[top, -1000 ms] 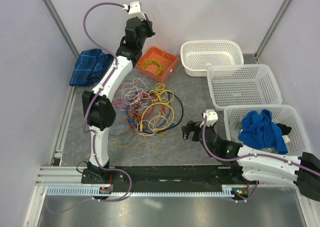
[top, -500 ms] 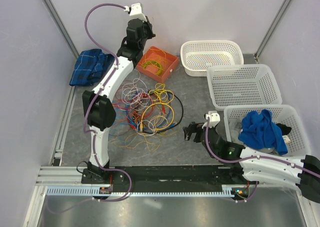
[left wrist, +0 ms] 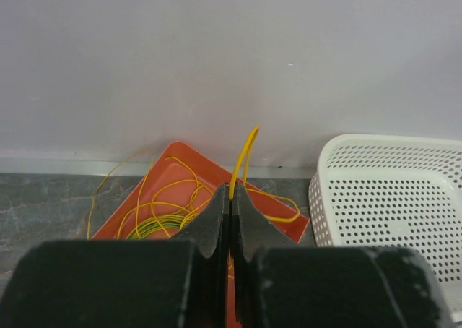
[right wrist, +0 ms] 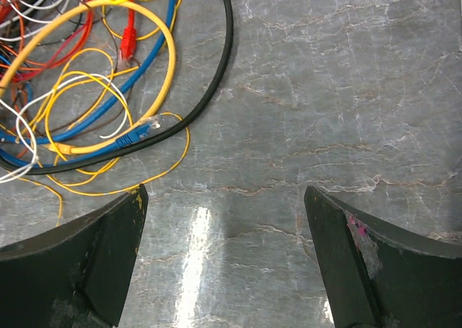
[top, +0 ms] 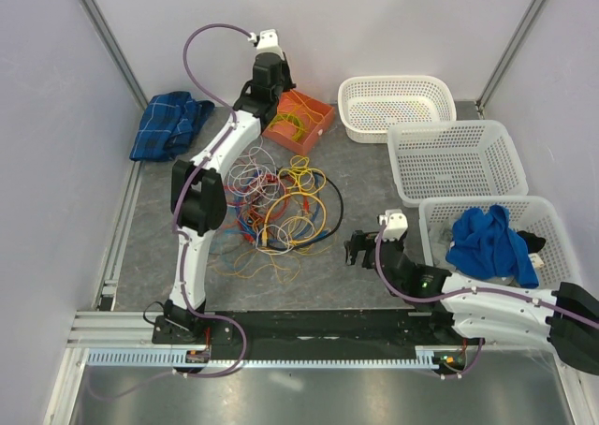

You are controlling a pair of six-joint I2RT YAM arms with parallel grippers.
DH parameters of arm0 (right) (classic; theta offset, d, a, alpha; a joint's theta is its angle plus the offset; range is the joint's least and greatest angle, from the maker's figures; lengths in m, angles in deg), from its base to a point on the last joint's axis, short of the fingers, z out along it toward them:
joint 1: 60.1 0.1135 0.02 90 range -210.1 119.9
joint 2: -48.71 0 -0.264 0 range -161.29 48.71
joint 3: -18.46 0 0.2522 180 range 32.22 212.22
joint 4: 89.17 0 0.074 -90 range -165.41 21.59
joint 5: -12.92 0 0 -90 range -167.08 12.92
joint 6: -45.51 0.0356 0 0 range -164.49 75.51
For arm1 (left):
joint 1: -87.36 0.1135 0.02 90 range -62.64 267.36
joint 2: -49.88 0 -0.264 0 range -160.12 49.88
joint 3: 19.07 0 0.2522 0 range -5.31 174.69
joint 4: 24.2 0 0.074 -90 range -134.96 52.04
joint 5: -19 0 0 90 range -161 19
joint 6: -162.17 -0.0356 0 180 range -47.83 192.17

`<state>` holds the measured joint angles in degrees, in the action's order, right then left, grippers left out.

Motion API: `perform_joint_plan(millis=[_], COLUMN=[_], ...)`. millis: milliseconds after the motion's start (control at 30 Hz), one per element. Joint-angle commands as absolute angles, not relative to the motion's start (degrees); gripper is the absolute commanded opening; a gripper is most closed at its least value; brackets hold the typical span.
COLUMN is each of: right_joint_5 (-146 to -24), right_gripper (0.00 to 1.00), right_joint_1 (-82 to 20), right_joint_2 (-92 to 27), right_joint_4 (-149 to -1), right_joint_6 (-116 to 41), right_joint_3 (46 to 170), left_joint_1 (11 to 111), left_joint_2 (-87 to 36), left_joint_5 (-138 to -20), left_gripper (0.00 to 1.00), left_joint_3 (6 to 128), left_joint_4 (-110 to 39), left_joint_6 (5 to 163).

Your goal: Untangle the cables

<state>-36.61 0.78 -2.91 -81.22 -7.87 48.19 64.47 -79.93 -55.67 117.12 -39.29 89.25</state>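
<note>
A tangle of cables (top: 276, 205) in yellow, blue, red, white and black lies on the grey table between the arms. My left gripper (top: 278, 95) hangs over the near-left end of the orange tray (top: 321, 116) at the back. Its jaws (left wrist: 229, 192) are pressed together on a thin yellow cable (left wrist: 244, 151) that sticks up past the tips. More yellow and green wire lies coiled in the tray (left wrist: 173, 165). My right gripper (top: 354, 249) stands wide open just right of the pile, with only bare table between its fingers (right wrist: 224, 198). The pile's edge (right wrist: 108, 89) lies ahead to its left.
Three white perforated baskets (top: 395, 102) (top: 456, 158) (top: 487, 219) line the right side. The nearest one holds a blue cloth (top: 491, 247). A dark blue checked cloth (top: 168, 125) lies at the back left. The back wall stands right behind the tray.
My left arm has come down, bringing its gripper closer to the tray. The right arm has barely shifted.
</note>
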Motion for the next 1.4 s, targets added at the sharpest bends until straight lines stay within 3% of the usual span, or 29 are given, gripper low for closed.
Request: perform_joint_plan(millis=[0,233,333,400,500,567,633,733,900,1133,1367], right_joint_5=[-35.95,-35.51,-35.33,-35.33,-35.51,-35.68,-35.6,-35.95,-37.0,-37.97,-39.81], right_gripper=[0.98,0.98,0.98,0.98,0.98,0.98,0.98,0.98,0.98,0.98,0.98], right_joint_1=[0.54,0.46,0.55,0.55,0.37,0.46,0.28,0.28,0.37,0.28,0.28], right_joint_2=[-4.12,-2.98,-2.71,-2.97,-4.2,-4.82,-5.17,-5.61,-6.4,-7.55,-3.51], right_joint_4=[-83.59,-83.59,-83.68,-83.85,-83.94,-83.85,-83.94,-84.29,-84.47,-85.17,-81.66], right_joint_6=[-8.11,-8.11,-8.11,-8.19,-8.19,-8.11,-7.93,-7.84,-7.23,-7.49,-6.26], right_joint_3=[49.1,48.31,48.22,48.3,48.74,49.18,49.27,49.54,49.97,50.94,51.47], left_joint_1=[64.69,65.39,66.53,67.23,67.58,67.67,67.59,67.41,64.87,55.47,48.52], left_joint_2=[-78.7,-84.48,-88.18,-89.07,-89.51,-88.64,-87.41,-83.11,-71.01,-48.25,-35.84], left_joint_5=[-53.95,-52.63,-52.28,-52.81,-52.9,-52.98,-53.07,-53.16,-51.32,-49.37,-51.23], left_gripper=[0.02,0.05,0.26,0.32,0.56,0.77,0.9,0.98,1.0,1.0,1.0], left_joint_3=[115.8,120.09,124.67,126.08,126.08,125.82,124.77,122.05,114.59,78.08,60.62], left_joint_4=[-36.73,-40.94,-44.02,-44.64,-44.73,-44.82,-44.04,-41.93,-39.81,-35.06,-45.51], left_joint_6=[90.18,89.4,89.74,90.27,90.62,90.8,91.15,91.77,92.56,103.43,107.41])
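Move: The left hand holds a thin yellow cable above the orange bin. The bin's middle is about 4 cm ahead of the fingers, with no clear sideways offset, and roughly 22 cm below. At about table height, the white basket stands some 28 cm right and 7 cm farther out, the blue cloth about 33 cm left and 2 cm ahead, and the cable tangle roughly 24 cm back and 2 cm left. From the right hand the bin is about 44 cm ahead and 13 cm left. The left fingers let go of the yellow cable over the orange bin, spreading from shut to wide as the hand sinks about 9 cm and edges a little forward and left. The hand then rises out and sweeps some 25 cm back and a little right, speeding up towards the tangle, fingers still wide and the wrist swinging clockwise some 15 degrees. ##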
